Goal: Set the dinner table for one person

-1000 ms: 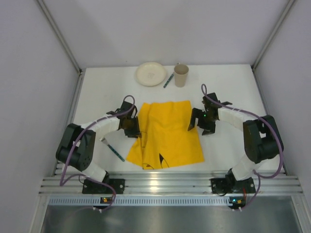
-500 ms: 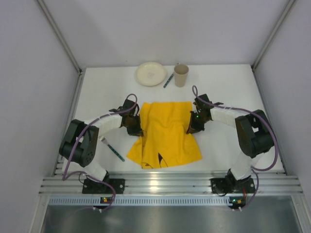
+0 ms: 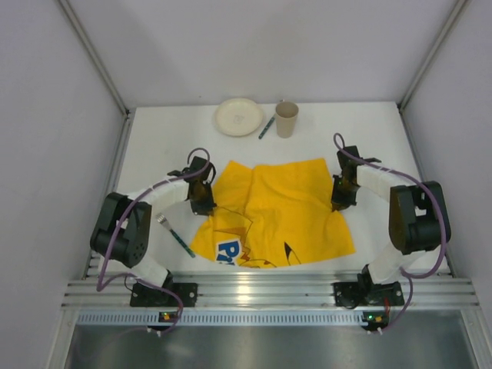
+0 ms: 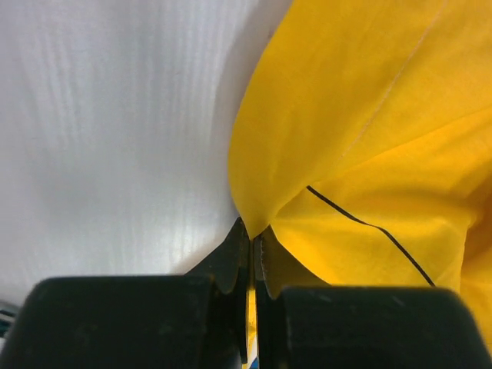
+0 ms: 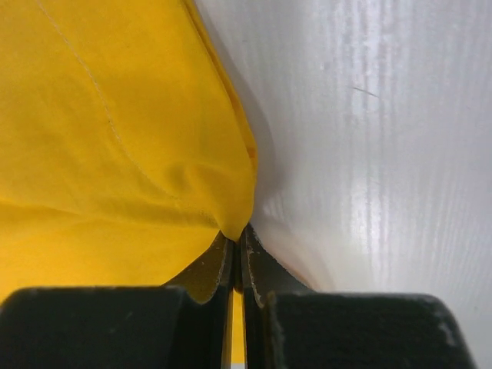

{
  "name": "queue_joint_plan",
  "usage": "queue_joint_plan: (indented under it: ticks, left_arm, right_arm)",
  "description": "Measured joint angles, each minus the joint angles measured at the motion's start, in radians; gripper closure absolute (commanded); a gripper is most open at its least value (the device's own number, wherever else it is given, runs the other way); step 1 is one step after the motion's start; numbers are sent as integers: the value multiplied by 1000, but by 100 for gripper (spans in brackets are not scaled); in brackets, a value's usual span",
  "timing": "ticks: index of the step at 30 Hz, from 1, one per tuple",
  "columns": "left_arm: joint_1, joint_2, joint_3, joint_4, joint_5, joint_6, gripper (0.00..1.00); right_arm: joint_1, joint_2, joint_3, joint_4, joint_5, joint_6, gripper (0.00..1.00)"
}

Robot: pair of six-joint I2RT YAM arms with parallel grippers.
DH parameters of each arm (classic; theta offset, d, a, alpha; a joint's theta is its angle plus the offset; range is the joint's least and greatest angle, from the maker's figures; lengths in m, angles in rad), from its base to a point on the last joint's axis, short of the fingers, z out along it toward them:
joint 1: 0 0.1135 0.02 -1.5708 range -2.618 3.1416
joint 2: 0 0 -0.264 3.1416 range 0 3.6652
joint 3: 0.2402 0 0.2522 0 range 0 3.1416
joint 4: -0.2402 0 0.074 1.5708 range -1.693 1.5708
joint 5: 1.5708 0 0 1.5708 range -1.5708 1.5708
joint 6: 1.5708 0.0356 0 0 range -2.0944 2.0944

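A yellow cartoon-printed cloth [image 3: 269, 211] lies partly spread in the middle of the white dinner table [image 3: 369, 142]. My left gripper [image 3: 204, 201] is shut on the cloth's left edge [image 4: 265, 207], which is pinched between the jaws [image 4: 252, 238]. My right gripper [image 3: 339, 198] is shut on the cloth's right edge [image 5: 231, 207], the fold caught at the jaw tips [image 5: 237, 234]. A cream plate [image 3: 238, 117], a beige cup [image 3: 287, 119] and a dark-handled utensil [image 3: 266, 127] stand at the back. A fork [image 3: 176, 235] with a teal handle lies by the left arm.
Grey walls close the table in on the left, right and back. The metal rail [image 3: 261, 292] with both arm bases runs along the near edge. Bare white tabletop shows on either side of the cloth [image 4: 115, 138] [image 5: 384, 115].
Both grippers closed on the cloth's side edges and pulled apart, the right one moving right. The cloth has spread wider and a blue-and-white print now shows near its front edge.
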Motion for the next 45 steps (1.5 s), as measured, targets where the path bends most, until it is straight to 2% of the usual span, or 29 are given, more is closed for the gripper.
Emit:
queue_joint_plan:
  ticks: [6, 11, 12, 13, 14, 15, 16, 18, 19, 20, 22, 25, 31, 37, 45]
  left_arm:
    - [3, -36, 0, -87, -143, -70, 100]
    - [-6, -97, -10, -132, -167, -190, 98]
    - [-6, -110, -14, -133, -168, -201, 89]
    - [-6, -122, -19, -133, -169, -209, 69]
    - [-6, -129, -20, -134, -171, -211, 55]
    - [-5, -129, -20, -139, -187, -212, 46]
    - [-2, -128, -20, -146, -202, -216, 33]
    - [6, -128, -19, -166, -231, -222, 23]
    - [8, -128, -14, -180, -239, -226, 18]
    - [8, -128, -6, -195, -251, -227, 12]
    - [8, -128, 26, -227, -272, -227, 10]
    - [8, -128, 116, -248, -297, -200, 9]
    - [9, -46, 394, -226, -317, -89, 9]
    - [60, 178, 628, -143, -261, -76, 11]
    - [191, 525, 916, -32, -127, -192, 10]
  right_arm:
    - [-10, -6, 4, -54, 123, 20, 100]
    - [-14, -6, 4, -73, 136, 59, 100]
    - [-14, -6, 4, -75, 136, 63, 100]
    - [-14, -6, 4, -75, 135, 63, 96]
    - [-14, -6, 4, -75, 133, 63, 84]
    - [-15, -6, 4, -76, 137, 59, 65]
    - [-18, -5, 4, -80, 142, 53, 51]
    - [-33, -5, 6, -97, 151, 34, 40]
    - [-39, -5, 10, -107, 152, 31, 27]
    - [-43, -4, 13, -114, 155, 29, 22]
    - [-47, -4, 26, -135, 158, 21, 14]
    - [-46, -10, 66, -175, 154, 19, 9]
    - [-41, -109, 192, -240, 103, 11, 8]
    - [-36, -277, 225, -244, -34, 10, 9]
    - [-31, -372, 112, -265, -91, 5, 8]
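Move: The yellow cloth, pinched at both side edges, has its middle about 20 cm to the left hand's right and 2 cm back, and some 20 cm to the right hand's left and 2 cm back. The plate lies about 36 cm ahead of the left hand and 7 cm right, the mug 32 ahead and 24 right, the fork 8 back and 11 left. From the right hand, the mug is about 31 cm ahead and 17 left. The cloth is drawn taut sideways, the left hand still pinching its left edge and pulling about 3 cm left, the right hand about 3 cm right; both then open wide and let go. The left hand sweeps some 28 cm forward in an arc, up then down, towards the plate's left side, tilting its fingers forward and turning counter-clockwise; the right lifts about 12 cm and eases back left. ##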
